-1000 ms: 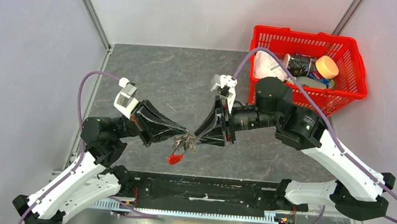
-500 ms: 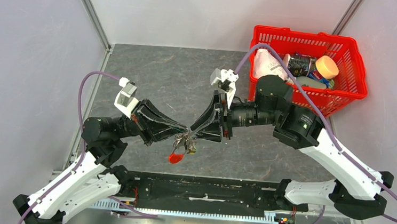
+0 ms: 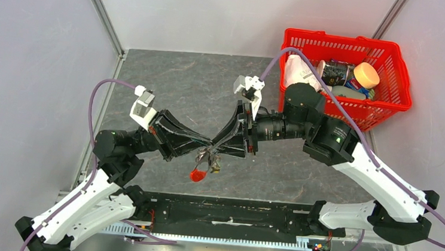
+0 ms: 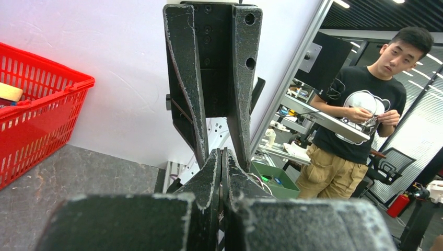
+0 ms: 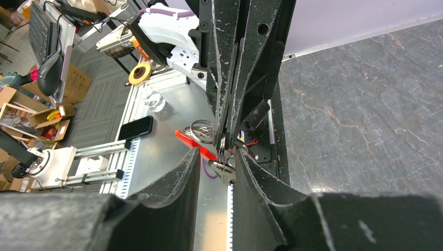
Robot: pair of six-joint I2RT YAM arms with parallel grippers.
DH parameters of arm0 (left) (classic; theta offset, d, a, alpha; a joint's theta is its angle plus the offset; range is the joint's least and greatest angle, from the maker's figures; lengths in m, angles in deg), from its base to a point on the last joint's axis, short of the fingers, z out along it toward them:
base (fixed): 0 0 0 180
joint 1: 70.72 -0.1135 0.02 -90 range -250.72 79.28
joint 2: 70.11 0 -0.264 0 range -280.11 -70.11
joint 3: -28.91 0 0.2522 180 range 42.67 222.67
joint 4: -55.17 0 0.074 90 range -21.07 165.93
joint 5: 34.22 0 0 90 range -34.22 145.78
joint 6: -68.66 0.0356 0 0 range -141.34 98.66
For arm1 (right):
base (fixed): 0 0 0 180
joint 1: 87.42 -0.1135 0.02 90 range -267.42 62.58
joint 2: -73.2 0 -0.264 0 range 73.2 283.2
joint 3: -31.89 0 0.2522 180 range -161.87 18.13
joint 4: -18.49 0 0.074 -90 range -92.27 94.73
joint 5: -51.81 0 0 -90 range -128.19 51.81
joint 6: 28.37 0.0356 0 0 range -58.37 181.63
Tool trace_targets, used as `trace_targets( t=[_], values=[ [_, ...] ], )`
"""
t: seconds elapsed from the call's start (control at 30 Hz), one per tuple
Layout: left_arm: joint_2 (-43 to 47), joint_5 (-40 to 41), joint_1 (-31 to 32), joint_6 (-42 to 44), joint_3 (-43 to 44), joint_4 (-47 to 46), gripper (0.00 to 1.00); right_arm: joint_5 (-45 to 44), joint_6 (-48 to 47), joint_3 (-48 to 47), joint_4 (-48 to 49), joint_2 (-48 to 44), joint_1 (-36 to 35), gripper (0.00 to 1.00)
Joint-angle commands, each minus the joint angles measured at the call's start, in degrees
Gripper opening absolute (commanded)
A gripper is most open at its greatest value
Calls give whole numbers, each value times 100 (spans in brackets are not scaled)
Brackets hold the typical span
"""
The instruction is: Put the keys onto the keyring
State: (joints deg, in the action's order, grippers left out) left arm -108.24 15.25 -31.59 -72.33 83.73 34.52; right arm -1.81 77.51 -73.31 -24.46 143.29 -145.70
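My left gripper (image 3: pixel 208 146) and right gripper (image 3: pixel 217 151) meet tip to tip above the middle of the table. The left gripper (image 5: pixel 225 137) is shut on the keyring (image 5: pixel 223 142), a thin double metal ring. A small silver key (image 5: pixel 225 171) hangs from the ring and lies between the right gripper's (image 5: pixel 215 157) parted fingers, close against the right-hand finger (image 5: pixel 245 167). The strap's red section (image 3: pixel 196 175) dangles below the tips, with small keys (image 3: pixel 214 165) beside it. In the left wrist view the left gripper (image 4: pixel 222 155) shows pressed shut, facing the right gripper's fingers (image 4: pixel 190 94).
A red basket (image 3: pixel 347 39) with a bottle, cans and a bag stands at the back right, close behind the right arm's elbow. Its wall (image 4: pixel 36 115) shows at the left of the left wrist view. A black rail (image 3: pixel 225 212) runs along the near edge.
Both gripper tips have drifted slightly towards the back. The right arm's wrist has shifted left. The left gripper keeps its hold on the keyring.
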Motion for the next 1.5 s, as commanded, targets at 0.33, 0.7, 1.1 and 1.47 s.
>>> trace_targets(
  t=[0.33,0.7,1.1,1.47],
  values=[
    [77,239,23,-88,43,-259,2,231,88,-106,273,58,-16,4],
    [-80,-836,23,91,587,891,23,512,-227,-458,-442,121,-22,0],
    [-499,-1736,24,-6,1014,1396,36,1045,-495,-534,-1223,124,-24,0],
    [-730,-2098,24,410,1418,2255,35,819,-683,-806,-1640,331,-21,0]
  ],
)
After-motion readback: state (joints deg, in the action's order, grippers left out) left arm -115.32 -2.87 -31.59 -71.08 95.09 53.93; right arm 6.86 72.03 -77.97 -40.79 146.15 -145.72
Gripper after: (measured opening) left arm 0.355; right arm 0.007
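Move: The keyring is still pinched in my left fingertips, its gripped ring about 1 cm below that hand point. My right fingers stand open around the same ring, which lies roughly 1 cm to the left of my right hand and 1 cm below. From my right hand, the keys hang some 1 cm back, 1 cm left and 5 cm below; the red fob hangs about 2 cm back, 2 cm left and 9 cm below. I take the keyring over: while both hands stay in place, my right fingers shut fully on the ring beside my left tips. Then I open my left fingers about a third to let go of it, and carry both hands some 3 cm back and down, drifting right, each wrist turning its fingertips down and back, the left by about 20 degrees. ##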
